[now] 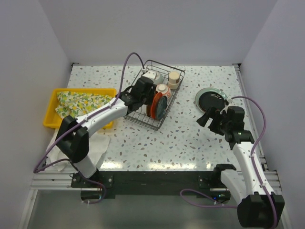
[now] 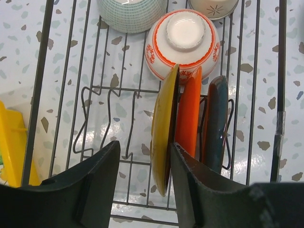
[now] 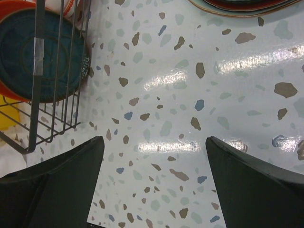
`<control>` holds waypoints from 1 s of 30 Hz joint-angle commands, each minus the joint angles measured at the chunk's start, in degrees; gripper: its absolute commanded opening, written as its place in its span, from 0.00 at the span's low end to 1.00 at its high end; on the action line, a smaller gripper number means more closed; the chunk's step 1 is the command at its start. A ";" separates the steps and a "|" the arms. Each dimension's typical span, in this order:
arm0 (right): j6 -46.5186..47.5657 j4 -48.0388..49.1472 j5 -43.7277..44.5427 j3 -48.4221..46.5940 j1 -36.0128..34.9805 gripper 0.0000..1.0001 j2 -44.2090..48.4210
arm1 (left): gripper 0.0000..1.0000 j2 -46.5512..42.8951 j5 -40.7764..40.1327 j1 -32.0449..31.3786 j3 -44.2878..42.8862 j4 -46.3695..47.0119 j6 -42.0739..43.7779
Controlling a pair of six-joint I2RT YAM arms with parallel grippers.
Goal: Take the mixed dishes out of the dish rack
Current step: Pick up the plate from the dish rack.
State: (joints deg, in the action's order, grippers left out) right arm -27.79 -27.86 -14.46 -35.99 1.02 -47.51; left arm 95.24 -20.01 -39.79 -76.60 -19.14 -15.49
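Observation:
The dish rack [image 1: 141, 123] stands at mid-table, its wires [image 2: 40, 85] filling the left wrist view. Three plates stand on edge in it: yellow [image 2: 164, 128], orange-red [image 2: 189, 114] and dark teal [image 2: 216, 123]. Behind them sit an upturned red-patterned white bowl [image 2: 183, 40], a celadon bowl [image 2: 130, 14] and a beige cup [image 1: 174, 78]. My left gripper [image 2: 145, 152] is open astride the yellow plate's lower edge; the right finger is against it and a gap remains on the left. My right gripper [image 3: 154, 142] hangs open over bare table, holding nothing.
A black plate on a grey-green one [image 1: 212, 98] lies on the table at the right, just beyond the right gripper. A yellow tray [image 1: 50, 114] with a patterned cloth [image 1: 81, 102] sits at the left. A white cloth [image 1: 97, 148] lies near the left arm's base.

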 commanded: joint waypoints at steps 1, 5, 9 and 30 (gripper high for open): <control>0.72 0.70 -1.45 1.27 -0.58 0.93 0.49 | 0.50 2.22 -3.01 -0.81 -3.47 0.59 0.10; 1.33 1.31 -1.19 1.53 -2.33 0.93 -0.30 | 0.49 3.98 -4.24 -1.52 -4.61 0.15 0.19; 1.77 1.84 -1.10 1.62 -3.04 0.93 -1.45 | 0.42 6.70 -6.62 -1.78 -6.19 -1.60 0.63; 2.74 1.23 -0.66 0.74 -4.53 0.93 -3.03 | 0.03 12.25 -15.67 -4.59 -15.77 -10.75 0.54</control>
State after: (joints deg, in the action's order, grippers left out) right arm -26.04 -27.35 -14.68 -34.83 -3.14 -50.74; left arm 108.12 -32.95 -44.14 -88.36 -29.41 -13.89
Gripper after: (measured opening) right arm 0.924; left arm 0.137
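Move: The yellow-rimmed plate stands edge-up in the rack, its middle about 2 cm ahead, 2 cm to the right and 8 cm below the left hand. The orange plate stands 3 cm to the right of it and 1 cm nearer; the teal plate 5 cm to the right of it and 2 cm nearer. The red-rimmed bowl is 6 cm beyond it and 6 cm to its right. From the right hand the plate lies about 11 cm ahead, 26 cm left, 4 cm below. The yellow-rimmed plate's upper rim is pinched between the left fingers, which start half open above it: the hand sinks about 3.5 cm, easing a centimetre forward and right, then stays low and closes nearly shut, rolling some 15 degrees with its left side rising. The empty right hand drifts about 2 cm down and 2 cm left over the bare table, fingers wide. ##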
